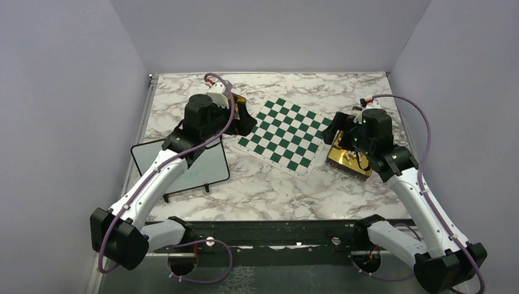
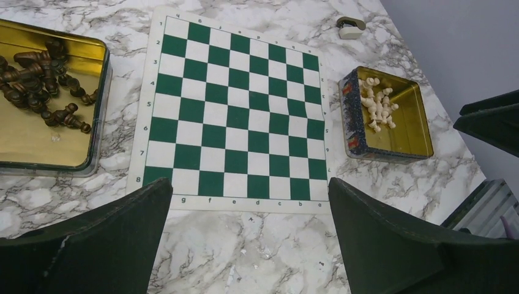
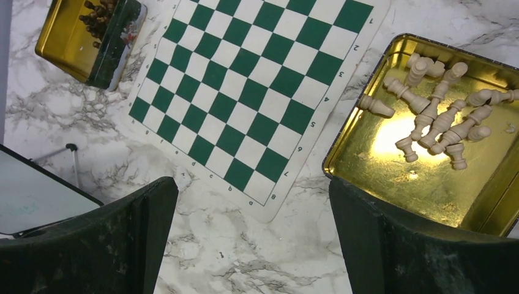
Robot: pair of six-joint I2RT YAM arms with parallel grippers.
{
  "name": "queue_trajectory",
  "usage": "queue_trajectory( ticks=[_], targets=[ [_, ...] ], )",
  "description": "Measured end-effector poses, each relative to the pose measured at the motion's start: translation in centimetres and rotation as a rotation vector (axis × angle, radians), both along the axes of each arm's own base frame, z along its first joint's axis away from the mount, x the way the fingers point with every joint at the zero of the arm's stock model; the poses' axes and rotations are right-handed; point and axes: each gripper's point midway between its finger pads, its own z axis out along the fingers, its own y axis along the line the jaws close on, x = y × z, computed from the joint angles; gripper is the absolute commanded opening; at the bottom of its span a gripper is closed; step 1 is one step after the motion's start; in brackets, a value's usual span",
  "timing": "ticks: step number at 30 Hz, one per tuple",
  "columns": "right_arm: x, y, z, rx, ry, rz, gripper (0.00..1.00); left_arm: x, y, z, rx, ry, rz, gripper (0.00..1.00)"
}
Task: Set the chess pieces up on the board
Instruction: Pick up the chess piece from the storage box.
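The green-and-white board (image 1: 283, 133) lies flat mid-table at an angle, its squares bare (image 2: 235, 110) (image 3: 245, 79). Dark chess pieces (image 2: 43, 79) lie heaped in a gold tin (image 2: 37, 144) to the board's left. Pale chess pieces (image 3: 440, 116) lie jumbled in another gold tin (image 3: 392, 177) on the board's right, also seen in the left wrist view as pale pieces (image 2: 378, 104). My left gripper (image 1: 242, 119) (image 2: 249, 184) hovers open over the board's left edge, holding nothing. My right gripper (image 1: 339, 125) (image 3: 252, 182) hangs open and empty above the board's right corner, beside the pale pieces' tin.
A black-framed whiteboard (image 1: 183, 162) stands on small feet at the left front, under the left arm, its corner in the right wrist view (image 3: 30, 196). A small beige object (image 2: 350, 27) lies on the marble beyond the board. Grey walls enclose three sides.
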Motion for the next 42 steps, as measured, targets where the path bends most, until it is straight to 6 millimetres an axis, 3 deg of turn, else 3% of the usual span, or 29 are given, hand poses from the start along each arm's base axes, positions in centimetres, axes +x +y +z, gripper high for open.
queue_trajectory(
  ticks=[13,19,26,32,37,42],
  targets=[
    [0.2,0.0,-0.1,0.018,0.004,-0.026,1.0,-1.4,0.9,1.3,0.017,-0.087,-0.015,0.99],
    [0.6,-0.7,-1.1,-0.016,0.013,-0.059,0.98,-1.9,2.2,0.3,0.051,-0.116,0.019,0.99],
    [1.8,-2.5,-4.0,-0.146,0.074,-0.114,0.82,-1.7,3.0,-0.4,0.077,-0.128,0.053,0.99],
    [3.4,-4.5,-7.8,-0.28,0.184,-0.176,0.51,-1.7,2.9,-0.4,0.072,-0.129,0.052,0.99],
    [4.9,-6.1,-8.1,-0.325,0.191,-0.23,0.38,-1.8,2.9,-0.7,0.072,-0.124,0.052,0.99],
    [7.4,-7.6,-7.9,-0.338,0.179,-0.298,0.35,-1.9,2.8,-0.9,0.071,-0.121,0.05,0.99]
  ],
)
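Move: The white chess pieces in the storage box lie some 9 cm ahead of the right hand, about 12 cm to its right and 16 cm below it. The middle of the box itself is about 5 cm ahead and 14 cm to the right, and the chessboard's middle is roughly 14 cm ahead and 11 cm to the left, both some 17 cm down. From the left hand the same pieces are about 37 cm to the right, 5 cm ahead and 20 cm below. The empty right hand drops about 8 cm and swings about as far to the right off the chessboard's near side, then runs forward nearly level over the storage box towards the white pieces, rolling its left side down some 20 degrees, turning clockwise, tipping a little steeper and closing its fingers from wide open to about a third. The left hand, still empty and wide open, eases about 3 cm to its left and a little back, away from the white pieces. ##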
